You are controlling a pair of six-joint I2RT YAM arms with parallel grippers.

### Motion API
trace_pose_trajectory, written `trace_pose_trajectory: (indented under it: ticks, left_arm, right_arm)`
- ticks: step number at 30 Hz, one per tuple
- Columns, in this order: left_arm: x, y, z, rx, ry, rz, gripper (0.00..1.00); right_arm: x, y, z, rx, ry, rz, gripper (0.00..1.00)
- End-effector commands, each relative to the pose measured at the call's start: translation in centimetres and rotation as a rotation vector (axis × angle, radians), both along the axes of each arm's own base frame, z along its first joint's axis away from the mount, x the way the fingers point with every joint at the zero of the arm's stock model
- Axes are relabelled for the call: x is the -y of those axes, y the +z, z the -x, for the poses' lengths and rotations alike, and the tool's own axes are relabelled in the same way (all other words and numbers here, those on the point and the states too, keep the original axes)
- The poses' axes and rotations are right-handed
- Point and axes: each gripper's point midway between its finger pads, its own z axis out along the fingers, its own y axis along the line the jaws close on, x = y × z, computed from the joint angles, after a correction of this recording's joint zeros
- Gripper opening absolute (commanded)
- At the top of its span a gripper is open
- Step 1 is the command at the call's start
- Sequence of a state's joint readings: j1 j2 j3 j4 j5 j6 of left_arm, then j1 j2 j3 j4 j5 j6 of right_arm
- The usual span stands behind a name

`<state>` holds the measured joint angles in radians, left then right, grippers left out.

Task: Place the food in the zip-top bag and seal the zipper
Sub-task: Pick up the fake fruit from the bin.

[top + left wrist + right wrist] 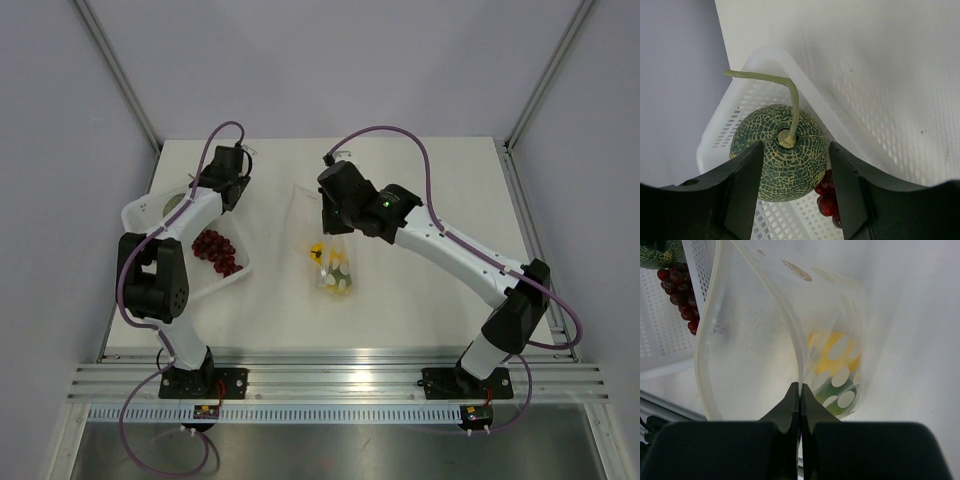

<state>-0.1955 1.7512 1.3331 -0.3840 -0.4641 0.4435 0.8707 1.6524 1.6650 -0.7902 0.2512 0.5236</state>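
Observation:
The grey-green netted fruit [782, 165] with its thin bent stem lies at the far end of the white tray [765, 55]. My left gripper [795, 146] is open and still above it, with neither finger at its sides yet. The zip-top bag [322, 235] lies mid-table, and yellow food [830, 352] plus something green show through its dotted wall. My right gripper [799, 385] is shut on one wall of the bag's mouth, which it holds up and open. The zipper [702, 340] curves as a pale strip along the mouth edge.
A bunch of dark red grapes [215, 250] lies in the tray [140, 215], just beside the netted fruit [175, 200]. The tray sits at the table's left edge, near the grey wall. Metal rails run along the near edge by the arm bases.

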Motion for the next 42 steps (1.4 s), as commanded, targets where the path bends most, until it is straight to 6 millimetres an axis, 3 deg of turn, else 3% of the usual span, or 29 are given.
trace_pose_trajectory:
  ticks: [1, 8, 18, 22, 30, 37, 42]
  left_arm:
    - [-0.8, 0.9, -1.2, 0.047, 0.003, -0.014, 0.57]
    - [-1.4, 1.9, -0.9, 0.083, 0.008, 0.005, 0.54]
    - [-2.6, -2.2, -0.4, -0.007, 0.056, -0.026, 0.53]
    - [-3.1, -3.1, -1.1, -0.020, 0.058, -0.068, 0.44]
    - [-4.8, -2.5, -2.2, 0.047, 0.104, -0.135, 0.43]
    - [-4.7, -3.6, -2.8, 0.040, 0.093, -0.145, 0.42]
    - [-5.3, -3.8, -2.7, 0.028, 0.129, -0.180, 0.19]
  right_arm:
    - [-0.2, 1.5, -0.5, 0.044, -0.003, -0.014, 0.00]
    - [-0.7, 1.0, -0.6, 0.034, 0.009, -0.016, 0.00]
    - [-0.8, 0.7, -0.5, 0.028, 0.014, -0.013, 0.00]
    - [-0.8, 0.8, -0.6, 0.030, 0.017, -0.010, 0.00]
    - [-1.2, 0.3, -0.6, 0.018, 0.026, -0.008, 0.00]
    - [-1.6, -0.1, -0.9, 0.012, 0.037, -0.005, 0.00]
    - [-1.8, 0.0, -0.9, 0.015, 0.043, -0.010, 0.00]
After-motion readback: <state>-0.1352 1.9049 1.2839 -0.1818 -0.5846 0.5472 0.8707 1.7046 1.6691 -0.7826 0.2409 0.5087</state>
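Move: The fake melon's stem is what I'm after: about 3 cm ahead of my left hand, 6 cm to its left and 6 cm below. The melon's middle lies some 4 cm ahead, 9 cm left and 11 cm down. The grapes sit roughly 7 cm back, 1 cm left and 13 cm below. From my right hand the stem is about 17 cm ahead, 34 cm left and 15 cm lower. I bring my left hand down and to the left in alternating stages, about 5 cm each way and a little forward, to set my part-open fingers astride the melon's stem. I roll its left side up some 10 degrees and close most of the gap late on; touch on the stem can't be made out. My right hand keeps pinching the bag's edge and sinks about 2 cm. ##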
